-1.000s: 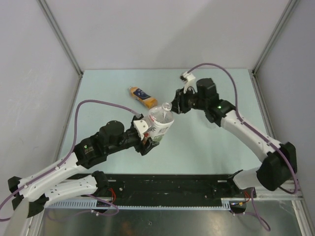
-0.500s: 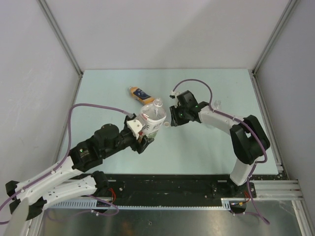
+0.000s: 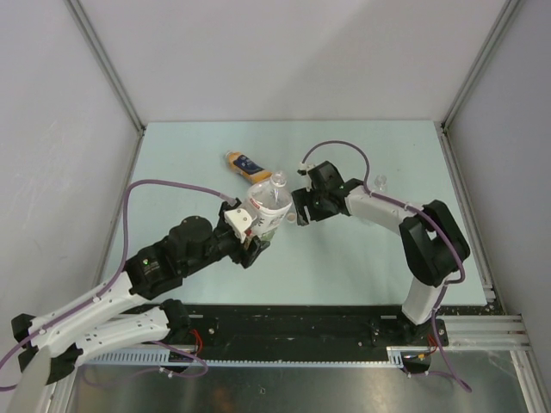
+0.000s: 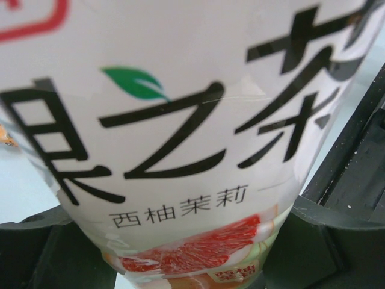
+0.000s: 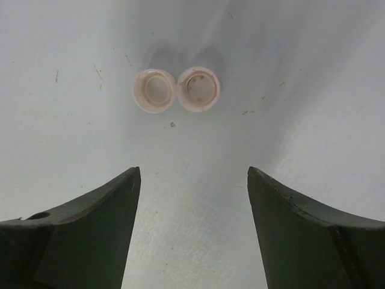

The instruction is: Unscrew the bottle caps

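Observation:
My left gripper (image 3: 256, 241) is shut on a clear bottle (image 3: 269, 206) with a white grapefruit label. That label (image 4: 180, 120) fills the left wrist view between the dark fingers (image 4: 337, 241). The bottle's neck (image 3: 277, 180) points up and away and shows no coloured cap. My right gripper (image 3: 299, 210) hangs low over the table just right of the bottle, open and holding nothing (image 5: 194, 174). Two whitish bottle caps (image 5: 154, 91) (image 5: 199, 89) lie side by side on the table ahead of its fingertips, hollow side up.
A small orange bottle (image 3: 247, 167) lies on the table behind the held bottle. A small translucent object (image 3: 379, 182) sits beside the right forearm. Grey walls enclose the pale green table (image 3: 362, 258); a black rail (image 3: 293, 323) runs along the near edge.
The right gripper left the bottle's neck, dropped to the table beside the bottle and opened, leaving a cap on the surface. The left gripper kept its hold and shifted the bottle slightly.

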You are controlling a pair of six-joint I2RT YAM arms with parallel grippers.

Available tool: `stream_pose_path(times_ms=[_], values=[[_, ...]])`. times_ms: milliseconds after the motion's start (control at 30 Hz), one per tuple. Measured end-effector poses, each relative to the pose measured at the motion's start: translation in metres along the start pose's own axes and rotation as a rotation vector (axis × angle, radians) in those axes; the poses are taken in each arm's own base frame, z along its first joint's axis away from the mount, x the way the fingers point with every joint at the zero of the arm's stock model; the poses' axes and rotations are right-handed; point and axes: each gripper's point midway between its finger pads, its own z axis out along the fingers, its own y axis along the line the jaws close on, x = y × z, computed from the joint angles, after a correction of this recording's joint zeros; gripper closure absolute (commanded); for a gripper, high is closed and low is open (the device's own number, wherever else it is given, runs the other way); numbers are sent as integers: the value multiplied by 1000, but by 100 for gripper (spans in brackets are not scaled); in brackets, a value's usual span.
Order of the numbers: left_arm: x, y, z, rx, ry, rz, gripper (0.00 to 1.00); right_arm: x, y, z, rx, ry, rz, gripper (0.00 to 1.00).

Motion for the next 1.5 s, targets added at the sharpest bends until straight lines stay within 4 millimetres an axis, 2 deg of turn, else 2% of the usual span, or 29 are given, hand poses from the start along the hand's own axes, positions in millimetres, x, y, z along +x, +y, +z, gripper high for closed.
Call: stream_pose_path(times_ms=[200, 400, 567, 667, 800, 1000, 1200, 1367, 1500], values=[[2, 1, 2, -4, 9, 1, 99, -15, 2, -21, 4, -59, -17, 16], [2, 1, 2, -8, 9, 1, 98, -43, 13, -65, -24, -187, -36, 6], [2, 1, 2, -8, 11, 1, 97, -69, 24, -122, -89, -335, -49, 1], [3, 1, 3, -7, 15, 1, 96, -83, 30, -164, -157, -440, -65, 1], [5, 0, 5, -2, 23, 0, 95, -95, 42, -215, -263, -564, -107, 1], [8, -5, 8, 18, 36, -6, 95, -93, 88, -281, -520, -696, -256, 1], [10, -11, 11, 48, 47, -13, 95, -88, 120, -337, -702, -812, -363, 1], [12, -17, 15, 78, 60, -16, 95, -94, 134, -355, -797, -858, -373, 1], [14, -23, 19, 110, 73, -22, 95, -100, 143, -351, -851, -845, -348, 2]])
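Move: The uncapped tea bottle that the right hand makes for is up in the left hand's grip, its middle roughly 13 cm back, 8 cm left and 25 cm above the right hand. The two loose caps sit about 4 cm ahead of the right hand, 5 cm left and 4 cm below; the orange bottle lies some 16 cm ahead and 15 cm left, near table height. From the left hand the tea bottle's middle is about 6 cm up, 2 cm ahead and 2 cm right. Still gripping the tea bottle low down, the left hand eases about 3 cm to the right and down late on. The already released right hand climbs some 37 cm away from the caps, drawing back about 13 cm towards the bottle's neck as it gets higher. Its fingers spread from partly open to fully open, and the wrist swings roughly 70 degrees, from pointing down to pointing left, nearly level. ##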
